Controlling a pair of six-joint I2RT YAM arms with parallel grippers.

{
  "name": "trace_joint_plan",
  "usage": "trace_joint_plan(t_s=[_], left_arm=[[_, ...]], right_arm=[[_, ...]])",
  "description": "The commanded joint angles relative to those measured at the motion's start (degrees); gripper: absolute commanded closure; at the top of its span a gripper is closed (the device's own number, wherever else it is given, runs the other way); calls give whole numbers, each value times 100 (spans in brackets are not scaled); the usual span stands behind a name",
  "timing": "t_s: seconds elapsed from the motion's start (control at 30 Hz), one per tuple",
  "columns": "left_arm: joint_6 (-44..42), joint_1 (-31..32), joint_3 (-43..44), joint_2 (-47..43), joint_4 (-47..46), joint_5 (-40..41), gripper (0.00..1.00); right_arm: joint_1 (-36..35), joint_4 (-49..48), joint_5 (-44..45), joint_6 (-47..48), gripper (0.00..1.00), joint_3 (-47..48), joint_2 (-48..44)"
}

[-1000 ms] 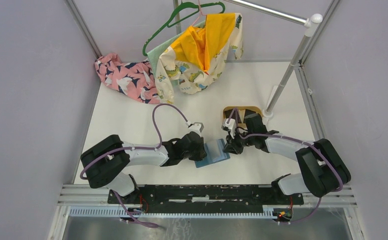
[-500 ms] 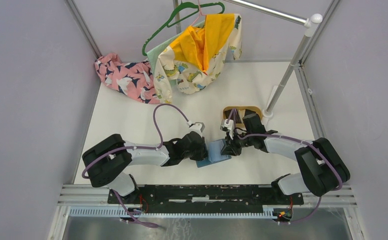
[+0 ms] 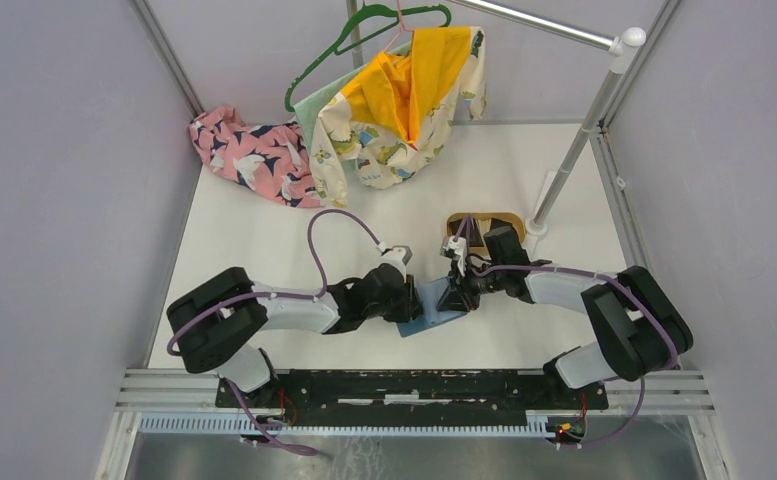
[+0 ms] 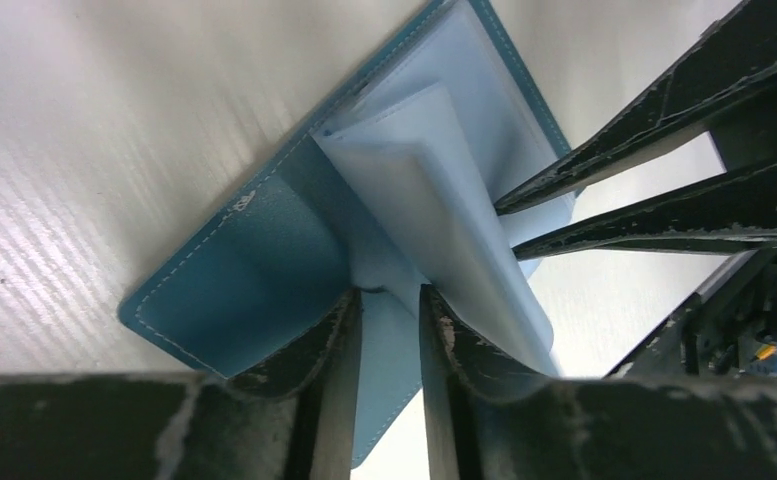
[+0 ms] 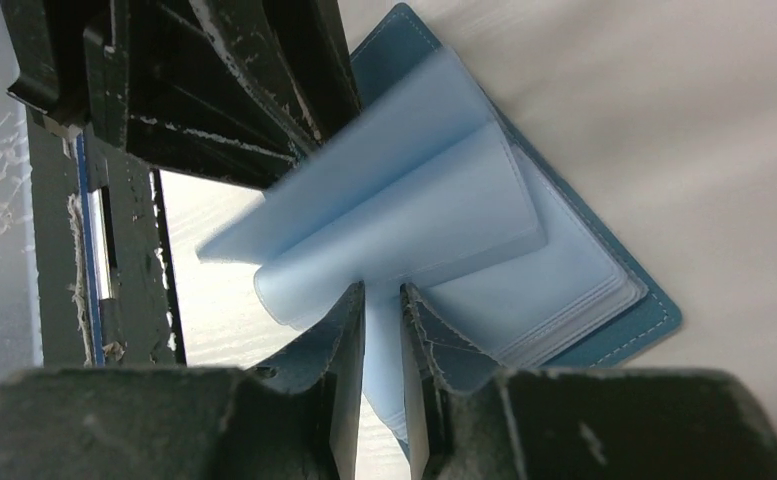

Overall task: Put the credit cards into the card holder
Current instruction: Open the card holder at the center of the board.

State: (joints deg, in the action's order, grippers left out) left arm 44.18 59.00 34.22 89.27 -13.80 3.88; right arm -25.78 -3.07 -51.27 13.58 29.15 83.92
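The teal card holder (image 3: 430, 312) lies open on the white table between my two grippers, its pale blue sleeves (image 4: 434, 170) fanned up. My left gripper (image 3: 411, 300) reaches in from the left. Its jaws (image 4: 389, 295) stand a little apart at the root of the sleeves, with the teal cover (image 4: 254, 260) showing through the gap. My right gripper (image 3: 454, 297) comes in from the right and is slightly open against a sleeve leaf (image 5: 382, 290) next to the stacked sleeves (image 5: 564, 290). The credit cards are out of view.
A tan wooden tray (image 3: 505, 217) sits just behind the right arm. A white pole (image 3: 574, 150) rises from a base at the back right. Patterned clothes (image 3: 254, 155) and a hanger with a yellow garment (image 3: 404, 90) lie at the back.
Both grippers have opened slightly at the card holder, which has shifted slightly and now lies tight between them. The left jaws have widened a little.
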Motion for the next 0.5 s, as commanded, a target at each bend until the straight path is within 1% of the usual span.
trace_joint_plan(t_s=[0.0,0.17,0.33,0.47], left_arm=[[381,51,-157,-31,-163,-350,62],[492,51,-133,-514,-99,-572,52],[503,38,-137,-858,114,-539,49],[551,39,-246,-1176,123,-559,44]], right_arm=[[-15,-319,-230,-111,75,117,36],[53,-321,-302,-119,75,146,119],[91,-396,-457,-170,73,144,241],[103,-517,-618,-296,72,129,331]])
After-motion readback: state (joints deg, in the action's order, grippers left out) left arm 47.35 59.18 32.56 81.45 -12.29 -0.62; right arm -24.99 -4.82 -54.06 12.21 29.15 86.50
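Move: Between the two hands lies the open card holder. Its middle is about 2 cm ahead of the left hand, 3 cm to its right and 2 cm below; from the right hand it is roughly 2 cm left, 1 cm back and 3 cm down. The holder's raised sleeve stands about 2 cm to the left hand's right and 1 cm ahead. The card tray is some 16 cm ahead of the left hand and 13 cm to its right. Lifting away from the holder's raised sleeve, the left hand first eases back about 1.5 cm, then rises some 3.5 cm as its fingers spread from about a third to just over half open, tilting only slightly. The right hand holds its place low over the holder's right half, its fingertips staying at the sleeves, with a tip of a few degrees. ##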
